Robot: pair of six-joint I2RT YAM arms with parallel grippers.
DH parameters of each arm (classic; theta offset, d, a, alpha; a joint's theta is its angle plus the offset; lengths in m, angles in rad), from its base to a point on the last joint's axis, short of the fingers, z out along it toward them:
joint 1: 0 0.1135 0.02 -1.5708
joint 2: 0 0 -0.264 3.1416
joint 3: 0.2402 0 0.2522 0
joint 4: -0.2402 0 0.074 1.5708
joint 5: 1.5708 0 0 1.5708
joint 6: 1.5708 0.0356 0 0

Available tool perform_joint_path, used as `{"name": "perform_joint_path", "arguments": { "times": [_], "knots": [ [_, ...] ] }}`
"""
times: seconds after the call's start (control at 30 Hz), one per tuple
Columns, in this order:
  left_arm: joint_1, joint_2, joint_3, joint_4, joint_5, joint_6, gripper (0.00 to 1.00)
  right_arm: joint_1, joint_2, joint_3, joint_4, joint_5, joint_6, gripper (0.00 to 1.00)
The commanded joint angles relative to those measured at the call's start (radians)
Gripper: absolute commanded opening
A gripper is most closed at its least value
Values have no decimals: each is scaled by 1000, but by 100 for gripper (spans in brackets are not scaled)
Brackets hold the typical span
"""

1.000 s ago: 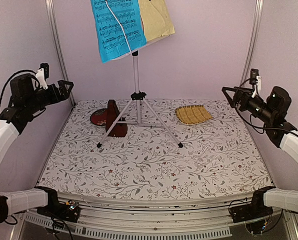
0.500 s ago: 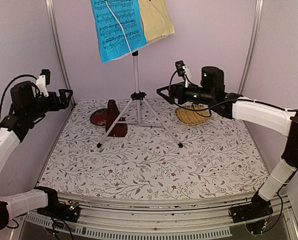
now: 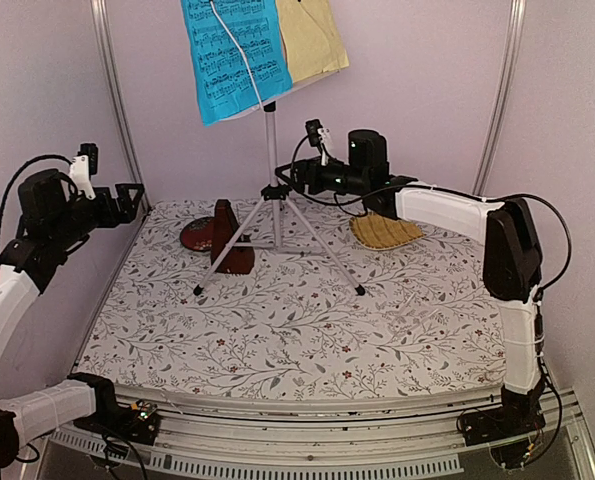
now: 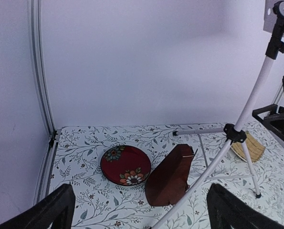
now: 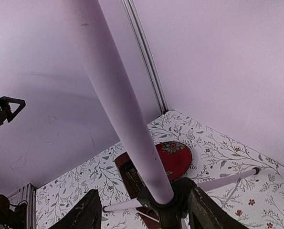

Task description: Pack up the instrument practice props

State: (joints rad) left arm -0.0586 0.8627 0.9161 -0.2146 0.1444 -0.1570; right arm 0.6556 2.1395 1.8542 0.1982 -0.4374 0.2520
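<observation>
The silver tripod music stand (image 3: 271,150) rises at the back of the table, with a blue music sheet (image 3: 227,55) and a pale-yellow one (image 3: 312,35) on its desk. The dark red-brown metronome (image 3: 227,240) stands between the stand's left legs. My right gripper (image 3: 287,180) reaches in from the right, and its jaws straddle the pole (image 5: 118,95) just above the black leg collar (image 5: 173,200). A gap still shows beside the left finger (image 5: 87,212). My left gripper (image 3: 132,192) hangs open at the far left, facing the metronome (image 4: 170,179) from a distance.
A red flowered plate (image 3: 195,235) lies behind and to the left of the metronome. A woven yellow mat (image 3: 385,230) lies at the back right, under my right arm. Metal frame posts (image 3: 117,100) stand at the back corners. The tripod's legs (image 3: 327,258) spread across the table's middle back.
My right arm has swung from the far right across to the stand's pole, and its jaws have narrowed round it. The left arm has barely moved.
</observation>
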Motion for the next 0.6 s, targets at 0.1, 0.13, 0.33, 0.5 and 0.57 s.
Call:
{"name": "perform_joint_path", "arguments": {
  "times": [0.1,0.13,0.33,0.5,0.57],
  "knots": [
    [4,1,-18,23,7,8,98,9,135,182,42,-71,-95,54],
    [4,2,-19,23,8,7,98,9,147,197,48,-76,-103,51],
    [5,9,-19,21,19,5,98,10,199,284,72,-123,-132,43],
    [3,13,-19,21,21,5,98,14,268,347,86,-164,-132,41],
    [4,13,-19,21,20,5,98,18,278,364,88,-170,-133,39]
  ]
}}
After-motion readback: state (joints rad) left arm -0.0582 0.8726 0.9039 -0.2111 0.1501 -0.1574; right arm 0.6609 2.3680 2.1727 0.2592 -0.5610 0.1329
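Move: The stand's white pole, just above its black hub, lies about 4 cm left and 2 cm ahead of the right hand, level with it; the hub sits some 5 cm below that grasp spot. On the table, roughly 27 cm down, the woven tray is 25 cm right and 8 ahead. The brown box is 15 cm left, about level fore and aft. From the left hand, the same pole spot is some 28 cm right, 15 ahead and 4 lower. Around the stand's pole, just above the black hub, the right hand slips its two fingers: it eases left about 4 cm, slightly forward at first and then rising some 2 cm. Its fingertips tip up and the wrist rolls, about 15 degrees of turn in all, while the jaws narrow from nearly two thirds open to about 40 percent, with no firm grip yet visible. ##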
